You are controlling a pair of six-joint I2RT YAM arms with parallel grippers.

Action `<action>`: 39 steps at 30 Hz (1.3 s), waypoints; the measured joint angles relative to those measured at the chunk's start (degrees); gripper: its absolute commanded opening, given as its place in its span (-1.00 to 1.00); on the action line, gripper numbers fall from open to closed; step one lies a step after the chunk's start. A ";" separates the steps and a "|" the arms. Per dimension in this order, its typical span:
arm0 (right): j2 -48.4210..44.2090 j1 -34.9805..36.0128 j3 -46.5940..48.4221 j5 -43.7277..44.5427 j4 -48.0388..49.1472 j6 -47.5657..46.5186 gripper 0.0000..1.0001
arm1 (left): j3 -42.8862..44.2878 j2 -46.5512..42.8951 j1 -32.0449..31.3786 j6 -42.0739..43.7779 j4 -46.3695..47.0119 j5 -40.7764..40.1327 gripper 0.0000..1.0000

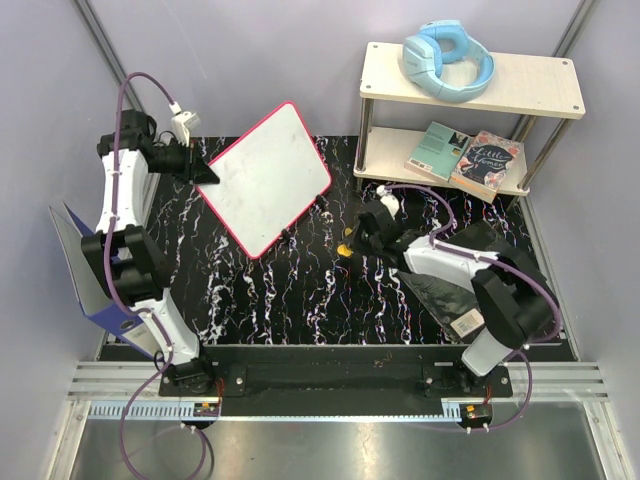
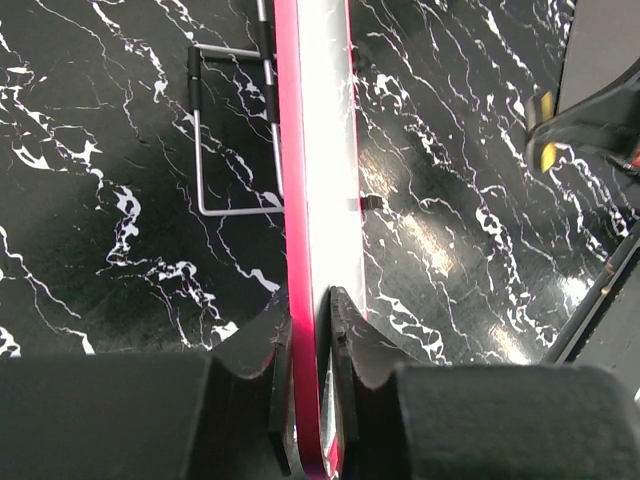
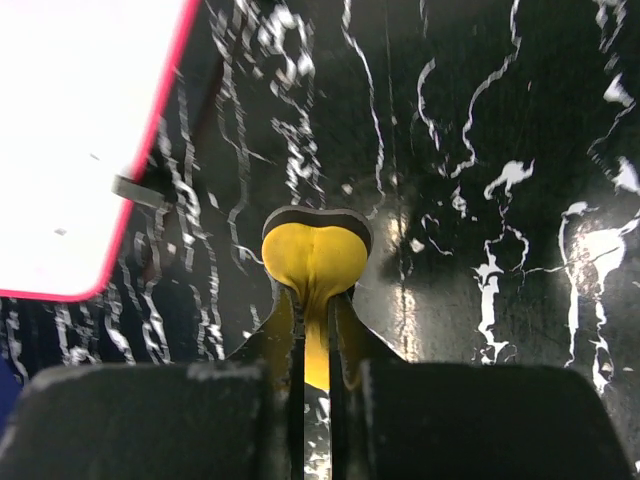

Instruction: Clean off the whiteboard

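The whiteboard (image 1: 268, 178), white with a pink-red rim, stands tilted at the back left of the black marbled table, and its face looks blank. My left gripper (image 1: 208, 172) is shut on its left edge. The left wrist view shows the whiteboard (image 2: 318, 150) edge-on, with its rim pinched between that gripper's (image 2: 312, 310) jaws. At mid-table my right gripper (image 1: 350, 243) is shut on a yellow eraser (image 1: 346, 250) with a dark felt face. In the right wrist view the eraser (image 3: 316, 255) bulges out past that gripper's (image 3: 316, 300) fingertips. The whiteboard's corner (image 3: 70, 130) lies to its upper left, apart from the eraser.
A wire stand (image 2: 215, 130) sits behind the board. A blue-grey folder (image 1: 85, 270) leans at the left edge. A two-level shelf (image 1: 520, 85) at the back right carries blue headphones (image 1: 448, 60) and two books (image 1: 465, 160). A black flat pad (image 1: 445, 295) lies under the right arm.
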 measured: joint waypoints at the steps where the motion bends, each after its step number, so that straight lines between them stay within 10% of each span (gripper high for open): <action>1: 1.31 -0.04 0.04 -0.74 0.00 -0.02 -1.00 | 0.35 0.61 0.11 -0.31 0.04 0.24 -1.00; 10: 11.56 -0.28 3.23 -8.20 0.35 0.07 -0.94 | 1.79 4.24 0.46 -2.73 2.64 2.54 -0.92; 17: 17.51 -0.33 8.24 -14.73 1.53 0.28 0.16 | 1.86 5.14 0.72 -3.67 3.78 2.47 -0.59; 20: 17.66 -0.37 9.25 -16.11 1.95 0.20 0.32 | 1.75 5.31 0.72 -2.95 4.48 1.27 -0.49; 39: 17.18 -0.46 10.71 -14.53 -0.61 -1.86 0.47 | -0.09 9.11 0.02 2.62 9.40 -10.86 0.39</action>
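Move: The right gripper already holds the eraser. Its spot is bare table about 5 cm to this hand's left and 8 cm below; the whiteboard's middle is some 19 cm left and 13 cm ahead at about hand height, the black sheet about 26 cm right, 4 cm back and 8 cm below. The left fingers already grip the whiteboard's raised left corner, its middle about 12 cm right, 4 cm ahead and 12 cm below; the eraser is roughly 29 cm right, 8 cm back and 14 cm below. Lower the right gripper about 7 cm while swinging it some 6 cm left, tipping the fingers some 10 degrees further down, then open them wide to let go of the eraser on the table and back up about a centimetre. Keep the left grip while easing the whiteboard's corner forward and down, then open those fingers as the hand sinks on, 7.5 cm in all, also drifting left. ##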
